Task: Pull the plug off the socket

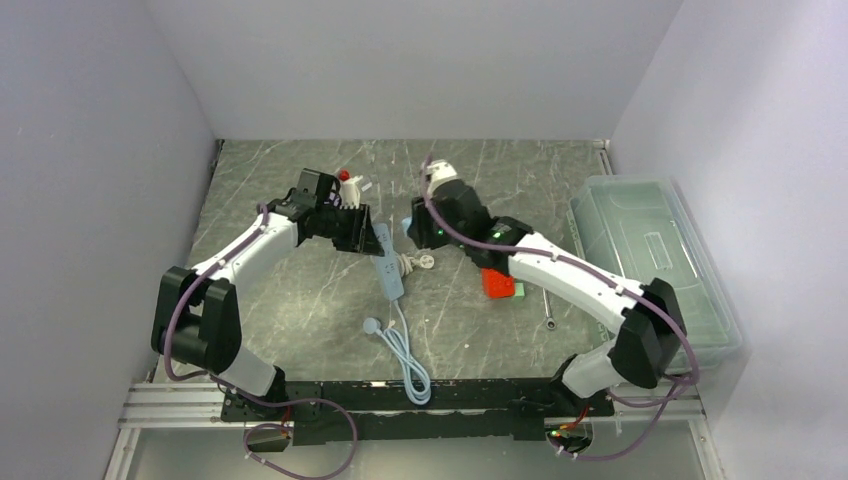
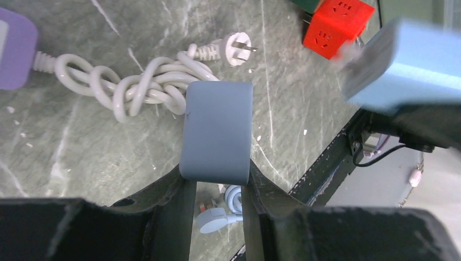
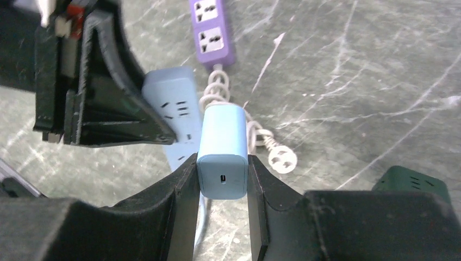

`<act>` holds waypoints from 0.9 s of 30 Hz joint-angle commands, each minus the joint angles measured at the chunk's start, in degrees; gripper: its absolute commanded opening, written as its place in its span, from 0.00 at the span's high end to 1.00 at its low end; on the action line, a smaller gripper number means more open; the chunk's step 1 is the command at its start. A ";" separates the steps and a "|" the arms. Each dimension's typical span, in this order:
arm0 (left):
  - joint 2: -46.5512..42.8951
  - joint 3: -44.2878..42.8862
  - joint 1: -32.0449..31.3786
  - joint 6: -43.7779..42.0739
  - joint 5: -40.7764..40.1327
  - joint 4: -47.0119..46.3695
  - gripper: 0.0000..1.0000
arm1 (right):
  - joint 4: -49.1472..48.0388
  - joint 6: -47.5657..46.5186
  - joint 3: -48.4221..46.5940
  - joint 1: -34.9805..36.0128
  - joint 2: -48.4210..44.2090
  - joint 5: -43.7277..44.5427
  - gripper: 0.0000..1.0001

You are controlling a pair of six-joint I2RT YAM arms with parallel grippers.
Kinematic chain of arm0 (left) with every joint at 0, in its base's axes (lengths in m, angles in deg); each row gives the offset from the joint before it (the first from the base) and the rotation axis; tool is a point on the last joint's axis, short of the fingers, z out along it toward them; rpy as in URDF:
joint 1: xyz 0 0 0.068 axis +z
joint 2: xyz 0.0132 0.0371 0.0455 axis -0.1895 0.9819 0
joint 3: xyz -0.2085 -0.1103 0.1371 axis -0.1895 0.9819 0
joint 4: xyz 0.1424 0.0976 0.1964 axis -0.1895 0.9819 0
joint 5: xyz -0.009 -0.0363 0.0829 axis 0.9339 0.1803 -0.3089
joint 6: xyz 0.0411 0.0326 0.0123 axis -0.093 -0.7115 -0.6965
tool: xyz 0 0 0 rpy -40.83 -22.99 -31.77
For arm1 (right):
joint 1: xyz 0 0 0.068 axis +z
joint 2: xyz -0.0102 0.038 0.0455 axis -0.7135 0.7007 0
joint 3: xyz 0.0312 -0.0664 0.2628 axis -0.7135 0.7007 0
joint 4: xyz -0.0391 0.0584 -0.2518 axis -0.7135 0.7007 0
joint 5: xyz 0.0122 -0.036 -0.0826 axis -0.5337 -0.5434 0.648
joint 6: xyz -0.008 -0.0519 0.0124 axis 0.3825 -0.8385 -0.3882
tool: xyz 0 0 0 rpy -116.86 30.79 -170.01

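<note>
The socket is a pale blue power strip (image 1: 390, 268) held up above the table. My left gripper (image 2: 217, 179) is shut on its far end (image 2: 217, 130). The plug is a light blue charger block (image 3: 223, 138) with a small port on its rear face, and my right gripper (image 3: 223, 179) is shut on its sides. In the right wrist view the strip's socket holes (image 3: 176, 111) show just left of the plug. In the left wrist view the plug (image 2: 405, 65) hangs blurred at the upper right, apart from the strip. From above, my right gripper (image 1: 412, 226) is beside my left gripper (image 1: 368, 237).
A purple power strip (image 3: 212, 32) with a knotted white cord (image 2: 155, 81) and white plug (image 2: 239, 48) lies close by. A red cube socket (image 1: 497, 283) and a dark green cube (image 3: 413, 182) sit under my right arm. A clear bin (image 1: 650, 260) stands at the right. The strip's cable (image 1: 405, 355) runs toward the near edge.
</note>
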 commanded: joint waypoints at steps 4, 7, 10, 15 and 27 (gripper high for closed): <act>-0.12 -0.73 0.46 -0.37 -1.72 -1.28 1.00 | -4.91 2.33 1.50 -3.81 -4.02 -9.64 1.00; -0.49 -0.69 0.46 -0.15 -1.58 -1.20 1.00 | -4.73 2.79 2.13 -3.90 -4.66 -8.89 1.00; -1.43 -0.63 2.04 0.35 -0.39 -1.63 1.00 | -2.27 2.64 2.53 -3.91 -5.58 -4.53 1.00; -2.52 -0.51 10.85 1.94 0.32 -1.48 1.00 | 4.72 2.33 4.82 -3.92 -6.69 1.76 1.00; 3.39 -1.51 24.16 4.45 0.55 -0.17 1.00 | 18.71 7.55 13.30 -4.01 -7.32 13.18 1.00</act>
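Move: The right hand holds the freed blue plug. From that hand the red plug lies some 18 cm right, level fore and aft, 17 cm below. The green plug is 4 cm farther out and 15 cm right, the white plug 4 cm farther out and 4 cm right. From the left hand, gripping the blue socket strip, the purple socket strip lies about 15 cm ahead, 5 cm left and 12 cm below, the round blue plug 10 cm back in line. Apart go the two hands. The right carries the blue plug, after a small forward-and-right shift and return, roughly 10 cm right, as much down and a little back towards the red plug, tipping its fingers down. The left, after a pause, swings the blue strip some 12 cm left and 6 forward, turning it counter-clockwise; both keep their grips. ##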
